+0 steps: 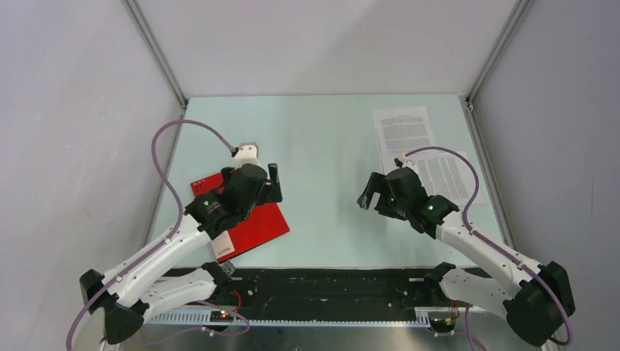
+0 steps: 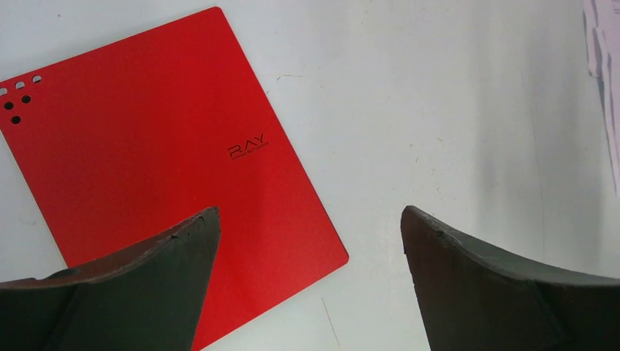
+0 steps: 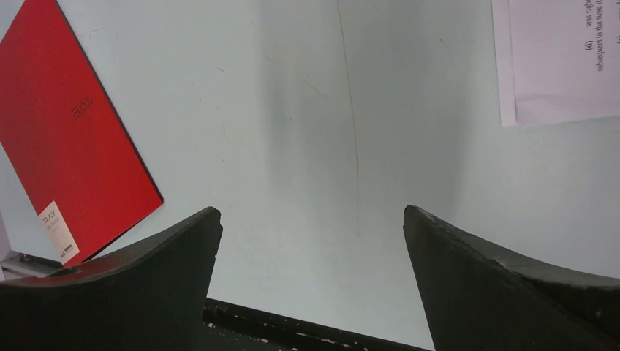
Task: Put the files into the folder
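The red folder (image 1: 256,223) lies closed and flat on the table at the left, partly hidden under my left arm. It also shows in the left wrist view (image 2: 153,168) and in the right wrist view (image 3: 66,139) with its white label. Two white printed sheets (image 1: 401,130) (image 1: 447,175) lie overlapping at the back right; a corner of them shows in the right wrist view (image 3: 556,58). My left gripper (image 1: 275,183) is open and empty above the folder's right edge. My right gripper (image 1: 370,193) is open and empty over bare table, left of the sheets.
The pale green table (image 1: 322,146) is enclosed by grey walls at the back and sides. A black strip (image 1: 329,289) with the arm bases runs along the near edge. A purple cable (image 1: 164,168) loops from each arm.
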`<state>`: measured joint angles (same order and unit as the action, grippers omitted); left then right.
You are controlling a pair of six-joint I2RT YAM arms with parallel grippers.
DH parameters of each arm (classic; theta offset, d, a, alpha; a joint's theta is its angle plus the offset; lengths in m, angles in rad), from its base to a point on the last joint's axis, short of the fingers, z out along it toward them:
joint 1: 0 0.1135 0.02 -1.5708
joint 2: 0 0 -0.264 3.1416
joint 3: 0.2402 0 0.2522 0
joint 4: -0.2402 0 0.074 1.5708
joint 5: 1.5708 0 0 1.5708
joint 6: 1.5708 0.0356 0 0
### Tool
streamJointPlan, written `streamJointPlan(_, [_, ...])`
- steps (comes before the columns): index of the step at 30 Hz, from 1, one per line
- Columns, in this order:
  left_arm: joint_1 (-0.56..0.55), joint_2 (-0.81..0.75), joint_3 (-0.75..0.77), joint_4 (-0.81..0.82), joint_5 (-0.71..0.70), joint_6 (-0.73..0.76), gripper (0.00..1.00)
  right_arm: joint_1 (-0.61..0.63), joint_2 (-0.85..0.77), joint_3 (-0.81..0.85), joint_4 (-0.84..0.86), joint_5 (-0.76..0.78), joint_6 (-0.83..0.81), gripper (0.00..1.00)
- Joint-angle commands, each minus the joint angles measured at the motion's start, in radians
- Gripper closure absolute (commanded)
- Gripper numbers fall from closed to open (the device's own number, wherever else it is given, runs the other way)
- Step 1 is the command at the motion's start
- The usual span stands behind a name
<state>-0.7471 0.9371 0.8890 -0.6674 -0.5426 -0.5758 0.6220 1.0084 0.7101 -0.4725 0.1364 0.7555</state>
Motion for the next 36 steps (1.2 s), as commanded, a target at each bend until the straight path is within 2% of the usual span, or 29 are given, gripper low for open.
streamJointPlan(1, [0.01, 0.003, 0.071, 0.015, -0.009, 0.02, 0.02, -0.004, 0.015, 0.035, 0.054, -0.022, 0.007, 0.0])
streamJointPlan(9, [0.071, -0.06, 0.068, -0.01, 0.018, 0.015, 0.02, 0.023, 0.041, 0.034, 0.08, -0.066, 0.069, 0.0])
streamJointPlan(12, [0.152, -0.064, 0.058, -0.03, 0.061, 0.002, 0.02, 0.078, 0.069, 0.035, 0.129, -0.092, 0.118, 0.0])
streamJointPlan(17, [0.296, -0.069, 0.036, -0.041, 0.209, -0.007, 0.02, 0.181, 0.165, 0.034, 0.254, -0.117, 0.24, 0.0])
streamJointPlan(27, [0.474, -0.083, 0.04, -0.152, 0.249, 0.058, 0.02, 0.381, 0.548, 0.044, 0.862, -0.242, 0.527, 0.0])
streamJointPlan(31, [0.541, -0.106, 0.024, -0.167, 0.277, 0.087, 0.02, 0.462, 0.67, 0.068, 1.026, -0.215, 0.62, 0.0])
streamJointPlan(36, [0.568, -0.112, 0.025, -0.173, 0.289, 0.109, 0.02, 0.548, 0.793, 0.134, 1.144, -0.182, 0.708, 0.0])
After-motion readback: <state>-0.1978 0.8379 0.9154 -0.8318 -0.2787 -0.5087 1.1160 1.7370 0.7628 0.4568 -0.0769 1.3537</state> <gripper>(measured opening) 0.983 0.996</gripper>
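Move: The red folder's middle lies about 10 cm left of the left hand, 5 cm ahead and 19 cm below. From the right hand the folder's middle is roughly 41 cm left and 6 cm ahead, some 12 cm below, while its near right corner is about 26 cm left and 3 cm back. The lower file lies about 19 cm right of that hand and 18 cm ahead; the upper file is 13 cm right and 34 cm ahead. Towards the folder's near right corner sweeps the right hand, starting slowly and then fast: about 26 cm left, drawing 8 cm back and sinking some 5 cm, its left side rolling up as it turns. The left hand heads 11 cm left over the folder, lifting slightly before sinking back, and turns nearly 20 degrees counter-clockwise. Both grippers stay wide open. ##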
